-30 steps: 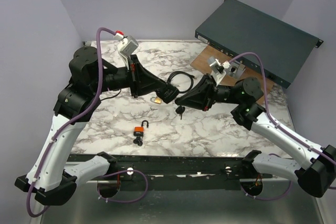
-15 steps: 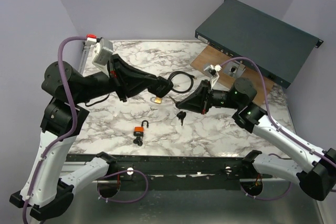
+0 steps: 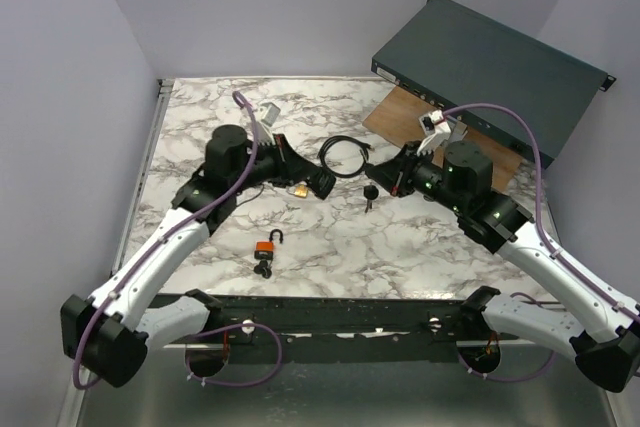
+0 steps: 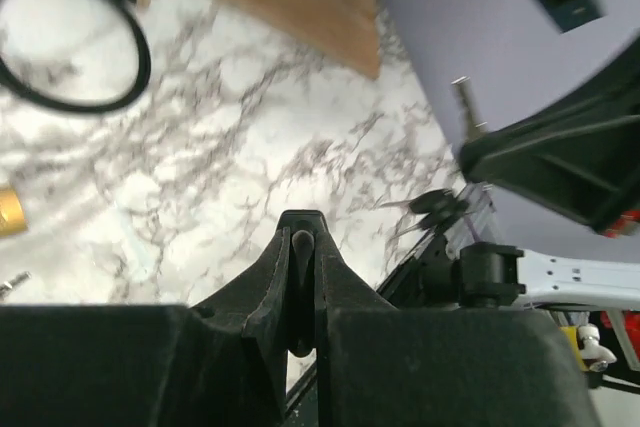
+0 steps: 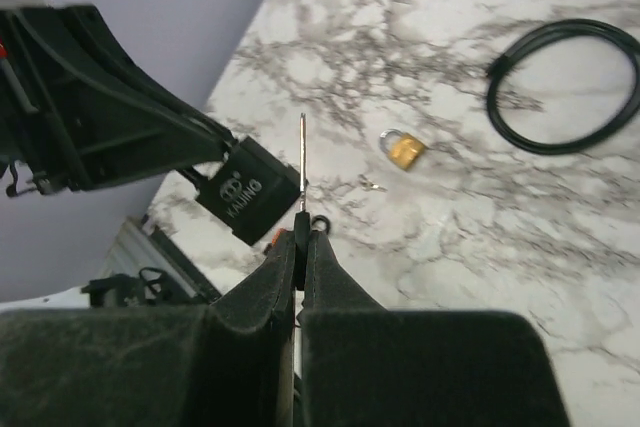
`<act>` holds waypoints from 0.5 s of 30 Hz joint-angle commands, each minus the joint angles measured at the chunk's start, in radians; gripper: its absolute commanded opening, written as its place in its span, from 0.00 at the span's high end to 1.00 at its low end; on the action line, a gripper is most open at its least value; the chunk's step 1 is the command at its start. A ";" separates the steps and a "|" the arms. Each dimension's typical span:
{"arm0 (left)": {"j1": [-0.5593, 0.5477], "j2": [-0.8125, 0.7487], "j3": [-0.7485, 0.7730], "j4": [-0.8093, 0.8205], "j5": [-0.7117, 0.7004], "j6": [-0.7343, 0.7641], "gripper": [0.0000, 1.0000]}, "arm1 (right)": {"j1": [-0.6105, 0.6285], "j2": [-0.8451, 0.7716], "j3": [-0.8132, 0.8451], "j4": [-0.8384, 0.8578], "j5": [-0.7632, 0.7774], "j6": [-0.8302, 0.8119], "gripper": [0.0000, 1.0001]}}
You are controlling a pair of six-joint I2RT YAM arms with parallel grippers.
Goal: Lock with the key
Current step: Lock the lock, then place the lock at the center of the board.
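My left gripper [image 3: 322, 183] is shut on the shackle of a black padlock [image 5: 248, 190], which hangs above the marble table [image 3: 200, 127]. In the left wrist view the shackle shows as a dark bar between the fingertips [image 4: 302, 222]. My right gripper [image 5: 302, 232] is shut on a key [image 5: 302, 162]. Its thin blade points forward and passes just right of the padlock body. In the top view the right gripper [image 3: 385, 183] sits a short way right of the left one. Spare keys [image 3: 370, 194] dangle under it.
On the table lie a small brass padlock [image 3: 298, 189], an orange padlock [image 3: 266, 247] with its shackle open, and a coiled black cable [image 3: 345, 155]. A wooden board [image 3: 400, 112] and a dark rack unit [image 3: 490, 72] stand at the back right.
The left arm has folded down low while its gripper stayed near the table's middle with the padlock. The right gripper has drawn back to the right with the key.
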 commanded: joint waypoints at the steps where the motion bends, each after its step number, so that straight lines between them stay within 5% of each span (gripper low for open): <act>1: -0.081 0.100 -0.072 0.301 -0.057 -0.130 1.00 | -0.005 -0.003 0.030 -0.144 0.253 0.021 0.99; 15: -0.189 0.621 -0.056 0.672 -0.006 -0.268 1.00 | -0.006 0.111 -0.001 -0.233 0.426 0.081 0.99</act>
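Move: The left hand, holding the black padlock, is above an open table: the bare marble patch it heads over is about 13 cm right, 4 cm ahead and 30 cm below. The brass padlock lies some 16 cm ahead, 4 cm left; the orange padlock 14 cm left, 3 cm back. For the right hand, gripping a key, the same patch is 5 cm ahead and 29 cm down, with the black padlock 10 cm left, roughly level. Down and to its right sweeps the left hand, dropping about 16 cm and easing a little forward, its fingers dipping and still shut on the black padlock as they carry it towards the bare middle of the table. Meanwhile the right hand keeps its key and sinks about 7 cm, drawing right and slightly forward while swinging clockwise some 20 degrees with its fingers tipping down. ##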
